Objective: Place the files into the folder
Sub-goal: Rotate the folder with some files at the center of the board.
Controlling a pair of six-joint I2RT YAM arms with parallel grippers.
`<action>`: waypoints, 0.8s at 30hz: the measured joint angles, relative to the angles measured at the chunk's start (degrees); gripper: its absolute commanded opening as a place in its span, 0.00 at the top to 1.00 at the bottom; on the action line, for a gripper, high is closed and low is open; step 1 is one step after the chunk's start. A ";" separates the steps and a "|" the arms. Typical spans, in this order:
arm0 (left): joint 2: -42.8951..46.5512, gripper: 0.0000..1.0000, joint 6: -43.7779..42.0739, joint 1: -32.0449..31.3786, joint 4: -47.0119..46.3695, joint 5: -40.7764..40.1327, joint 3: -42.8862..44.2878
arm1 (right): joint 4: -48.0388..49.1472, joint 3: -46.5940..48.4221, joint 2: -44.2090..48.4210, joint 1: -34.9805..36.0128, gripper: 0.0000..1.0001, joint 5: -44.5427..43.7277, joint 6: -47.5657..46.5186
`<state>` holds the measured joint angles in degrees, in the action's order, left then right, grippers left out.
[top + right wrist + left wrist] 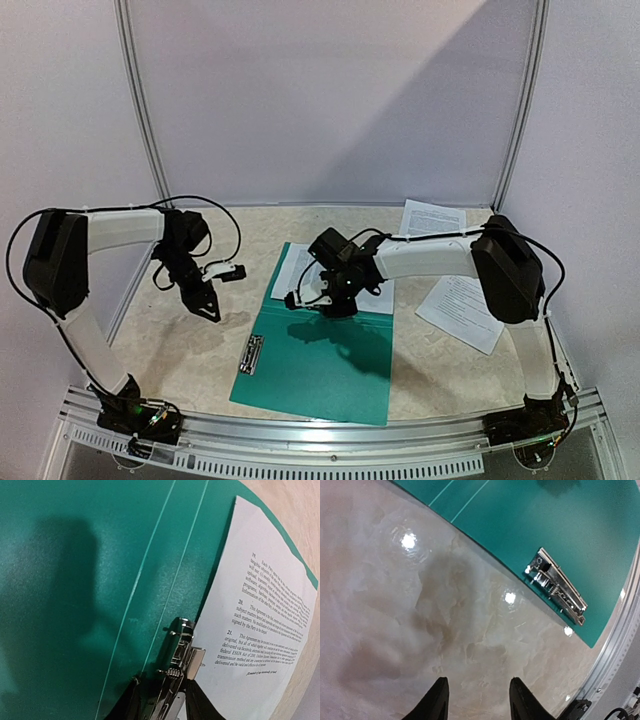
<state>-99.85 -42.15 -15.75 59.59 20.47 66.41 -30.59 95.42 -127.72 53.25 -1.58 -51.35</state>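
Observation:
The teal folder (330, 370) lies open on the table. One printed sheet of the files (292, 268) rests on its far half, seen close up in the right wrist view (260, 610). My right gripper (300, 301) hangs over that half, its fingers (200, 707) part open either side of a metal clip (177, 660) at the sheet's edge. Another metal clip (251, 354) sits at the near half's left edge. My left gripper (210, 310) hovers over bare table left of the folder (560, 525), open, nothing between its fingertips (477, 680).
Two more printed sheets lie right of the folder, one at the back (432, 217) and one under the right arm (462, 312). A metal rail (330, 440) runs along the near table edge. White walls and frame posts close off the back and sides.

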 measured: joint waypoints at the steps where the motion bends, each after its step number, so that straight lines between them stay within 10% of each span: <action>1: 0.00 0.57 0.20 -0.39 -0.04 0.35 -0.15 | 0.24 0.02 0.00 -0.04 0.58 -0.13 -0.52; 11: 0.00 0.57 -0.07 -11.98 -0.72 -3.19 -7.63 | 1.73 -0.02 1.79 -0.46 0.38 3.61 2.01; 24: -2.54 0.57 1.77 -26.03 -1.88 -10.10 -6.67 | 13.14 -21.94 36.33 -0.44 0.36 12.83 19.28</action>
<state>-102.39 -40.38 -41.78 57.71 10.37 59.75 -17.45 73.47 -91.39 52.82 11.25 -32.08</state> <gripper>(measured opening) 0.433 0.636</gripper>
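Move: The right fingers already straddle the middle clip on the folder's spine, less than 1 cm below the hand point. The clipped files spread about 9 cm ahead of that hand. For the left hand, the outer clip on the folder's left edge lies about 7 cm back, 8 cm right and 5 cm below; the middle clip lies some 4 cm ahead and 24 cm right of the left hand. Right fingers open and rise some 20 cm off the middle clip; left swings back-right, down, towards the outer clip. ##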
